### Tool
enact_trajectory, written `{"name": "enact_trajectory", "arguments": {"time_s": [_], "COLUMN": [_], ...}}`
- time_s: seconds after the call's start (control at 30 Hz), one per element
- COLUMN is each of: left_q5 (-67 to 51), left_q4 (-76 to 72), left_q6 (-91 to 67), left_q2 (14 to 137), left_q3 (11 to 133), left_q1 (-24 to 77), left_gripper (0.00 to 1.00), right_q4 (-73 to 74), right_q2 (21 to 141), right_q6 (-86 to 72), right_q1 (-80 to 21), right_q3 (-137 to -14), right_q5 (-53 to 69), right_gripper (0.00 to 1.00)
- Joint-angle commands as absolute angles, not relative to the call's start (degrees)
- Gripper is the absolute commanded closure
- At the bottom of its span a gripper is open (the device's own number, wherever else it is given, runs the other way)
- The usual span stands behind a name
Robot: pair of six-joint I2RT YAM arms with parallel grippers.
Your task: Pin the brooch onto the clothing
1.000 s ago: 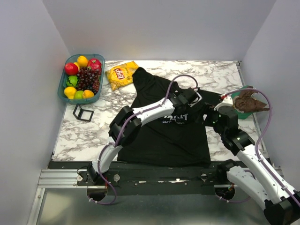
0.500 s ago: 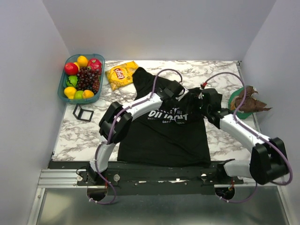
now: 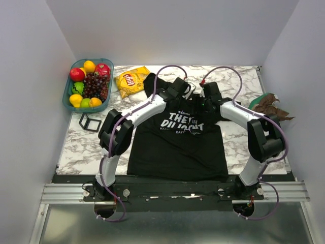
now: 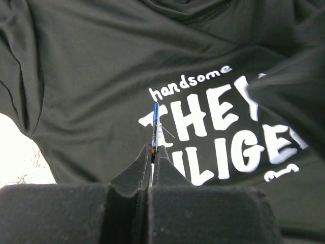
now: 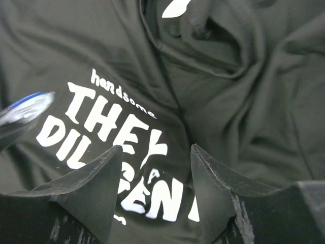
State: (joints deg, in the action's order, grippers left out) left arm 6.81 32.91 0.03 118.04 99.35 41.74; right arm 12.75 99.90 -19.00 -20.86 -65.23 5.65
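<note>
The clothing (image 3: pixel 175 147) is a black T-shirt spread on the marble table, with white print "THEY" and "DILIGENT" (image 4: pixel 101 66) (image 5: pixel 254 101). My left gripper (image 4: pixel 153 151) is shut on the brooch (image 4: pixel 155 122). The brooch shows edge-on as a thin blue-and-white disc with an orange spot, held above the letter T of the print. In the top view the left gripper (image 3: pixel 184 90) hangs over the shirt's chest. My right gripper (image 5: pixel 155 152) (image 3: pixel 204 104) is open over the right end of the print, nothing between its fingers. The brooch (image 5: pixel 28 109) shows blurred to its left.
A blue basket (image 3: pixel 66 96) of fruit stands at the back left. A yellow chip bag (image 3: pixel 132 80) lies beside the shirt's left sleeve. A small black frame (image 3: pixel 90 122) lies on the marble at left. A green dish (image 3: pixel 255 103) with a brown lump sits at the right edge.
Both arms have swung toward the collar end of the shirt, uncovering the print. The right arm has stretched in from the right and its jaws have narrowed. The left gripper stays shut.
</note>
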Motion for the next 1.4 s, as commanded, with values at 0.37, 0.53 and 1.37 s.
{"name": "enact_trajectory", "arguments": {"time_s": [0.37,0.53,1.37], "left_q5": [2.3,1.8,3.2], "left_q4": [32.1,31.8,31.9], "left_q6": [-1.8,-1.7,-1.1], "left_q2": [101.6,100.2,97.6], "left_q3": [87.1,86.7,86.6], "left_q1": [39.8,39.8,39.8], "left_gripper": [1.0,1.0,1.0], "right_q4": [26.0,27.2,35.7], "right_q2": [114.9,116.9,127.6], "right_q6": [-16.4,-17.3,-20.6], "right_q1": [-26.0,-26.6,-34.7], "right_q3": [-79.8,-81.6,-97.5], "right_q5": [-3.2,-6.3,2.5], "right_gripper": [0.37,0.36,0.37]}}
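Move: The right hand hovers open, with the shirt front by the printed word "handsome" about 8 cm to its left, 3 cm ahead and 6 cm below. The brooch, held by the left hand, is some 12 cm left of the right hand and slightly higher. The big "DILIGENT" print lies 9 cm left and 3 cm back, the collar opening 11 cm ahead. From the left hand, "handsome" is 6 cm right, 3 cm ahead, 8 cm below. With its fingers still parted, the right hand brings its right-hand finger into the shirt and pushes cloth along towards "handsome": first some 5 cm down, tilting its left side lower, then low to the left, about 8 cm leftward in all. The left hand, keeping the brooch pinched, draws back and left, then rises 6 cm off the shirt. ##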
